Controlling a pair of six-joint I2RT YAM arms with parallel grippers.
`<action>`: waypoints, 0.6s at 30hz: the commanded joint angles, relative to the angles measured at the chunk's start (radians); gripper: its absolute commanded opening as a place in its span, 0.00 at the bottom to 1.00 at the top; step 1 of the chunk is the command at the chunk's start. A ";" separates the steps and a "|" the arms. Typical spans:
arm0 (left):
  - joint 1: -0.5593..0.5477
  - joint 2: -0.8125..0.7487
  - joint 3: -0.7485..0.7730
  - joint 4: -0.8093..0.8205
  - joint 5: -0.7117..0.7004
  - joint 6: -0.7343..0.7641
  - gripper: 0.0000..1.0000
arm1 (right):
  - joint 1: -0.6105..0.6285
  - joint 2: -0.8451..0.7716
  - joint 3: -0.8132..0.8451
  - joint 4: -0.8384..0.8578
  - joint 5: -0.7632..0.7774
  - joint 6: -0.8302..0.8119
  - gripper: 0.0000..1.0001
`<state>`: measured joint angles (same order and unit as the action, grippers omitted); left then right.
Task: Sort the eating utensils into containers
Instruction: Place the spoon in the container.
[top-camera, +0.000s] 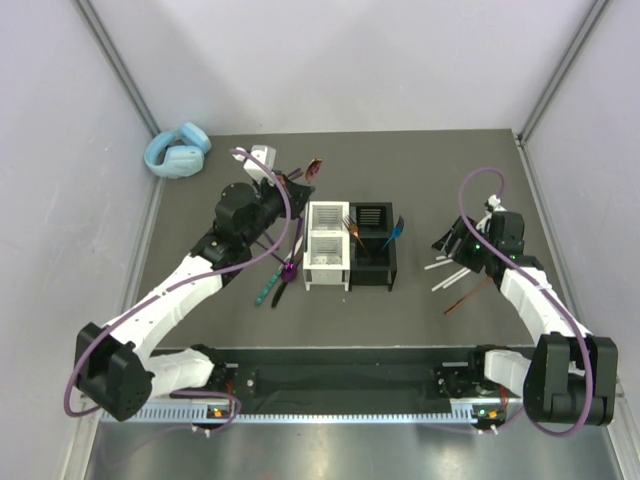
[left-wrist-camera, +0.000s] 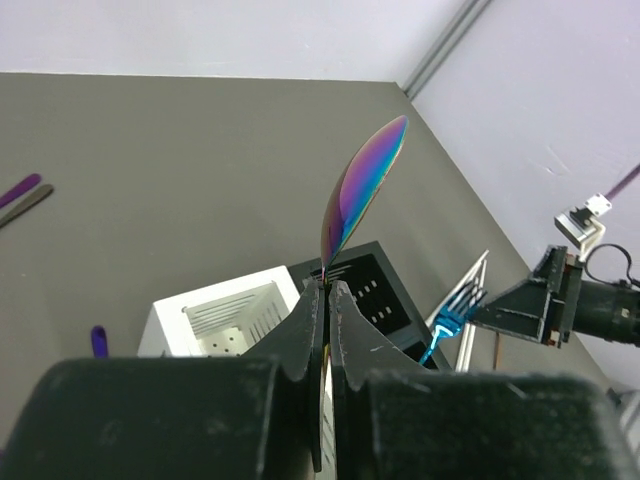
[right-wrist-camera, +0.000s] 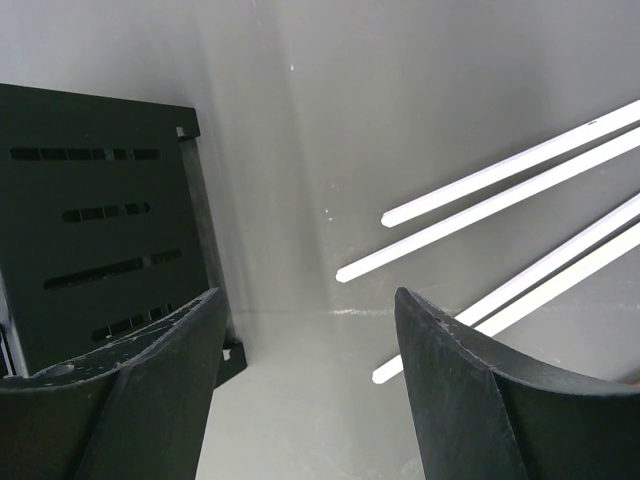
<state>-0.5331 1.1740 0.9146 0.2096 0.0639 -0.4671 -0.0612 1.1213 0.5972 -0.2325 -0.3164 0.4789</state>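
My left gripper (top-camera: 298, 181) (left-wrist-camera: 326, 286) is shut on the handle of an iridescent purple-blue spoon (left-wrist-camera: 362, 190) (top-camera: 315, 167), held bowl-up above the back left of the white caddy (top-camera: 327, 247) (left-wrist-camera: 215, 312). Right beside the white caddy stands the black caddy (top-camera: 372, 246) (left-wrist-camera: 372, 285) (right-wrist-camera: 100, 230); a blue fork (top-camera: 394, 232) (left-wrist-camera: 455, 306) leans at its right side. My right gripper (top-camera: 456, 241) (right-wrist-camera: 310, 300) hangs open and holds nothing, between the black caddy and several white sticks (top-camera: 446, 268) (right-wrist-camera: 500, 190). A brown stick (top-camera: 466, 297) lies near them.
A purple spoon (top-camera: 290, 267) and a green-handled knife (top-camera: 267, 288) lie on the mat left of the white caddy. Light-blue headphones (top-camera: 178, 150) sit at the back left corner. Grey walls close in the table on three sides.
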 joint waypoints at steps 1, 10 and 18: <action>-0.016 -0.016 0.041 0.085 0.031 -0.018 0.00 | -0.003 -0.003 0.053 0.021 -0.012 0.006 0.69; -0.071 0.032 0.026 0.195 0.059 -0.073 0.00 | -0.002 0.000 0.062 0.018 -0.007 0.007 0.69; -0.129 0.121 0.055 0.237 0.047 -0.067 0.00 | -0.002 -0.012 0.062 0.005 -0.001 -0.003 0.69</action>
<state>-0.6437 1.2751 0.9184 0.3492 0.1097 -0.5262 -0.0612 1.1221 0.6174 -0.2333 -0.3161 0.4824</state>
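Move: The black container, where the spoon seems to be going, stands about 15 cm right of the left hand, level fore and aft, and some 25 cm lower. The white container sits between, about 5 cm right at the same depth and height. The copper fork leans in the black one about 11 cm right of the hand, the blue fork about 19 cm right. From the right hand, the black container is some 17 cm left and 2 cm ahead. Keep the left gripper shut on the upright spoon, bowl up, and carry it about 6 cm to the right over the white container towards the black one, drawing back slightly. Speed up as you go, arcing up a little over 1 cm and then dipping to roughly the starting height while the hand turns some 10 degrees clockwise. ##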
